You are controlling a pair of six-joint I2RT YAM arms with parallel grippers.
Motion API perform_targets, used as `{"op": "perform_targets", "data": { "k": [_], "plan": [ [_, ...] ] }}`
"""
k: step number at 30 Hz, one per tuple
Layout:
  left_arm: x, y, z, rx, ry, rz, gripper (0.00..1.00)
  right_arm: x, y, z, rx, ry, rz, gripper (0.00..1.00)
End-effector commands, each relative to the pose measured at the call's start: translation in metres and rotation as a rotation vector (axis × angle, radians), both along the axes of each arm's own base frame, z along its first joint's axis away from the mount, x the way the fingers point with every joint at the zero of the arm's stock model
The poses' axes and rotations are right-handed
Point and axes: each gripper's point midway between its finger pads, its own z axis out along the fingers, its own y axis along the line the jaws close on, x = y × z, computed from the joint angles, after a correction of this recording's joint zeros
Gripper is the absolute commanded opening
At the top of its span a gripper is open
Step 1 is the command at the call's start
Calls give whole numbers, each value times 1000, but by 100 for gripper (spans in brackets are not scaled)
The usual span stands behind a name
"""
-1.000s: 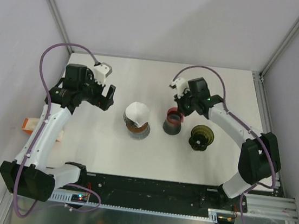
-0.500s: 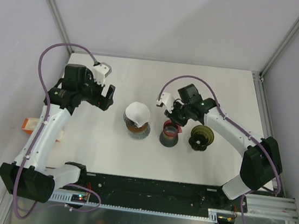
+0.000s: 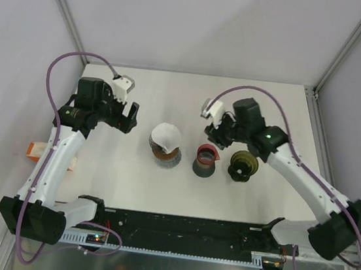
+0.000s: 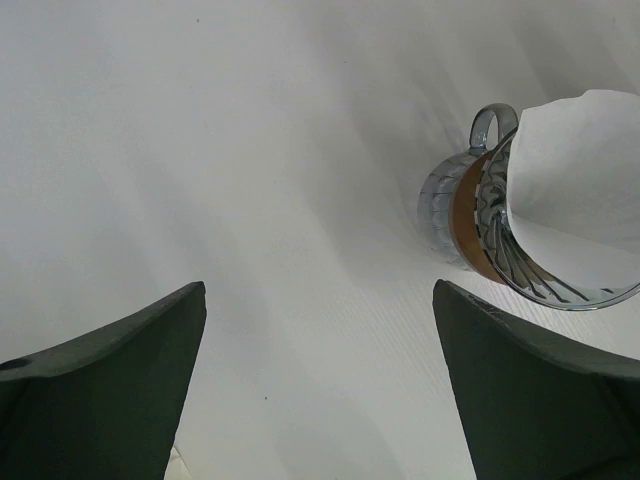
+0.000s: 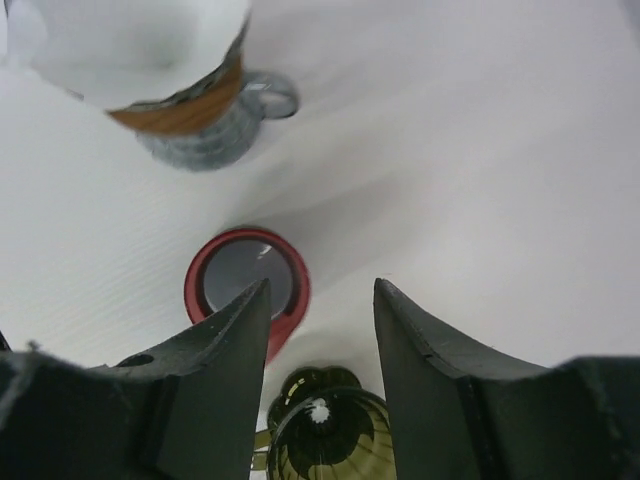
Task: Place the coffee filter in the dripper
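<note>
A white paper coffee filter [image 3: 165, 135] stands open inside a clear glass dripper [image 3: 167, 154] with a brown band and a handle, at the table's middle. In the left wrist view the filter [image 4: 585, 170] and dripper [image 4: 465, 205] are at the upper right, well away from my left gripper [image 4: 318, 295], which is open over bare table. In the top view my left gripper [image 3: 130, 117] is left of the dripper. My right gripper [image 5: 320, 290] is open and holds nothing, just behind a red-rimmed dark cup [image 5: 245, 280]. The filter [image 5: 120, 35] shows at that view's upper left.
A dark green ribbed dripper [image 3: 243, 164] stands right of the red-rimmed cup [image 3: 206, 160], and it sits to the right of my right gripper's fingers [image 5: 325, 435]. An orange object [image 3: 33, 150] lies off the table's left edge. Metal frame posts rise at the back corners.
My right gripper carried the red-rimmed cup a little nearer, then opened and drew back from it. The cup stays where it was set. The left arm has not moved.
</note>
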Motion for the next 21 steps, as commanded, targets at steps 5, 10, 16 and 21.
{"op": "perform_targets", "data": {
  "k": [5,10,16,21],
  "plan": [
    [-2,-2,13,-13,-59,-28,100,40,-91,67,341,10,-720,51],
    [-2,-3,14,-19,-61,-37,100,13,-141,33,266,94,-1076,51],
    [-3,-6,16,-29,-65,-49,100,-34,-152,-12,218,165,-1234,52],
    [-3,-7,18,-32,-69,-52,100,-52,-134,-51,309,269,-1273,59]
  ]
}}
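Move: The olive cup is some 13 cm to the right hand's right, about 3 cm back and 14 cm below. The red cup stands some 15 cm to the left of the olive cup, around 1 cm behind and 13 cm below this hand. The mug with dripper and filter is about 18 cm to the hand's left, level with it fore and aft. From the left hand the olive cup lies some 45 cm right, 4 cm back. Touching nothing and already clear of the red cup, the right hand swings in an arc towards the olive cup: right, up and a little forward first, then back and down, ending about 14 cm farther right. On the way the wrist turns some 65 degrees clockwise, so the fingers, kept half open, end pointing forward and down above the olive cup. ##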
